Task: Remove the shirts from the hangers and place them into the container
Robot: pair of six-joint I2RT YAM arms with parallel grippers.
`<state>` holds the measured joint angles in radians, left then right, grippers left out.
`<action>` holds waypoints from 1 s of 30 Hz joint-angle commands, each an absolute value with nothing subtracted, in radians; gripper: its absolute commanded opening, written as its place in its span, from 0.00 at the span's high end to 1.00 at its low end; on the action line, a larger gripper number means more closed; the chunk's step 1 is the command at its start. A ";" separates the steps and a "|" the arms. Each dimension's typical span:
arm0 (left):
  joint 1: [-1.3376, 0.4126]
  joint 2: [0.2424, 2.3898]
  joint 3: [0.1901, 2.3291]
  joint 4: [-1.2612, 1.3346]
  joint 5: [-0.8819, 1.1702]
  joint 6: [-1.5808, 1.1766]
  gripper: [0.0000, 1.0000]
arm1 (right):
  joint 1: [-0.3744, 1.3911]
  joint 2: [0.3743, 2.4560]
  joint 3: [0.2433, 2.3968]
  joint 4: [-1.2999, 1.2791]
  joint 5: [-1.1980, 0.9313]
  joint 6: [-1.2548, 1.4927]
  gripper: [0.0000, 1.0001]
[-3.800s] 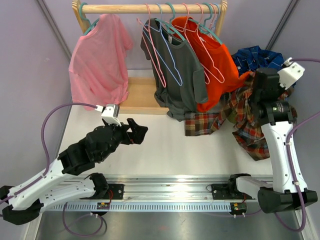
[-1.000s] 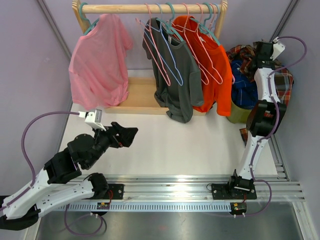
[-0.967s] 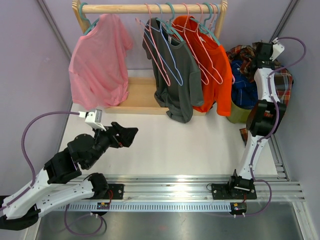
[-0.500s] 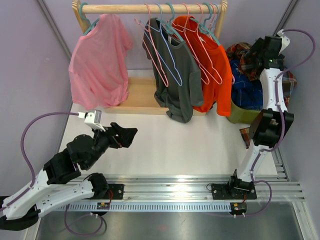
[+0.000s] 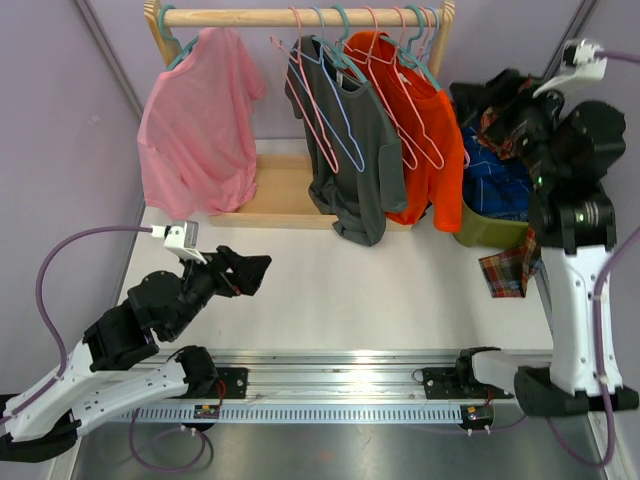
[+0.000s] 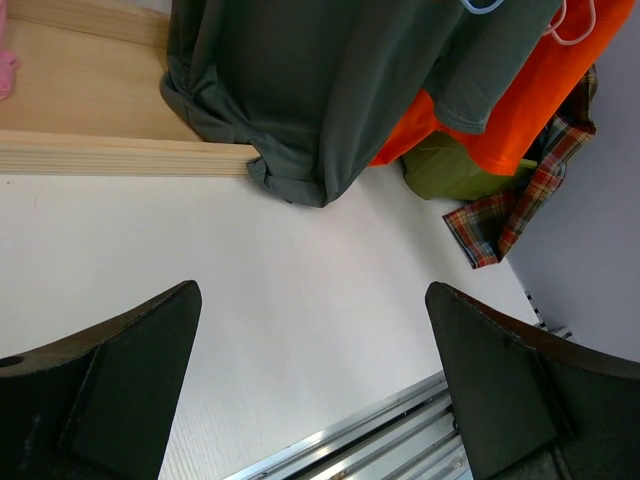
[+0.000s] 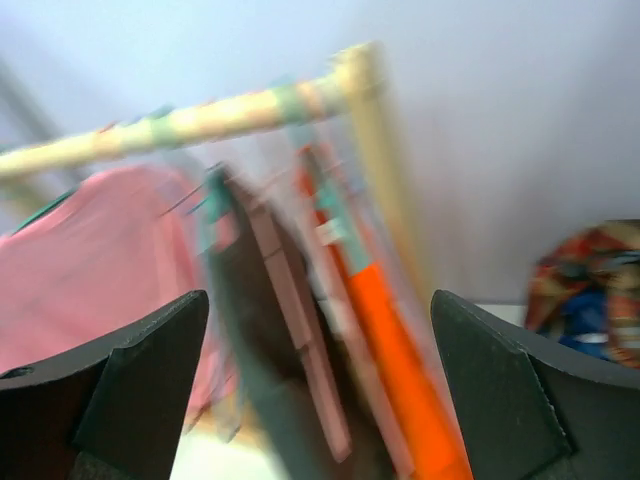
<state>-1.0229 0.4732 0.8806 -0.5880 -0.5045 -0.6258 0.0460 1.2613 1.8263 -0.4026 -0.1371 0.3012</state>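
Note:
On the wooden rail hang a pink shirt point(image 5: 195, 120), a dark grey shirt point(image 5: 350, 150) and an orange shirt point(image 5: 428, 140), with bare pink, teal and lavender hangers point(image 5: 330, 110) in front of the grey one. The olive container point(image 5: 490, 230) at the right holds a blue plaid shirt point(image 5: 497, 180). A red-brown-green plaid shirt point(image 5: 512, 270) drapes over its rim. My right gripper point(image 5: 478, 98) is open and empty, raised beside the container and facing the rack; its blurred wrist view shows the orange shirt point(image 7: 400, 350). My left gripper point(image 5: 250, 270) is open and empty, raised over the table.
The rack's wooden base point(image 5: 280, 195) lies on the far side of the table. The metal rail point(image 5: 330, 385) with the arm bases runs along the near edge. In the left wrist view the grey shirt's hem point(image 6: 300, 180) touches the tabletop beside the container point(image 6: 450, 170).
My right gripper opened and let the plaid shirt go at the container, then rose and swung to face the rack. The left arm barely moved.

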 commanded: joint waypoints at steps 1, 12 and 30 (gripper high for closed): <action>-1.026 0.474 0.922 -0.534 -0.517 -0.586 0.01 | 0.147 1.160 1.674 -0.430 -0.253 0.264 0.00; -1.025 0.508 0.965 -0.463 -0.489 -0.502 0.01 | 0.359 0.976 1.500 -0.621 -0.353 0.253 0.01; -1.026 0.649 1.080 -0.368 -0.423 -0.402 0.01 | 0.397 0.936 1.405 -0.523 -0.500 0.282 0.00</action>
<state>-1.0233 0.6331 1.0267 -0.4465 -0.4561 -0.4397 0.3851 0.9356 1.4120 -0.5884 -0.4423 0.2714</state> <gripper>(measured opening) 0.987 0.993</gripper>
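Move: Coming out of the container, the right hand has the grey shirt about 7 cm ahead, 24 cm to its left and 23 cm lower; the orange shirt hangs 10 cm left and 7 cm ahead, some 20 cm lower, and the container sits 17 cm ahead, 20 cm right and 42 cm down. From the left hand the grey shirt is roughly 26 cm ahead, 17 cm right and about level, with the empty hangers 27 cm ahead, 12 cm right, 14 cm up, and the pink shirt 27 cm ahead, 13 cm left, about level. The right hand, empty and wide open, swings away from the container, drawing back about 14 cm and going almost as far left and down, ending out in front of the orange shirt and nearer the grey one, while it turns some 35 degrees counter-clockwise and tips down; most of the travel comes early, then it eases almost to a stop. Meanwhile the left hand, also open and touching nothing, rises about 6 cm with a slight drift right, towards the grey shirt, its fingers tilting up a little. ##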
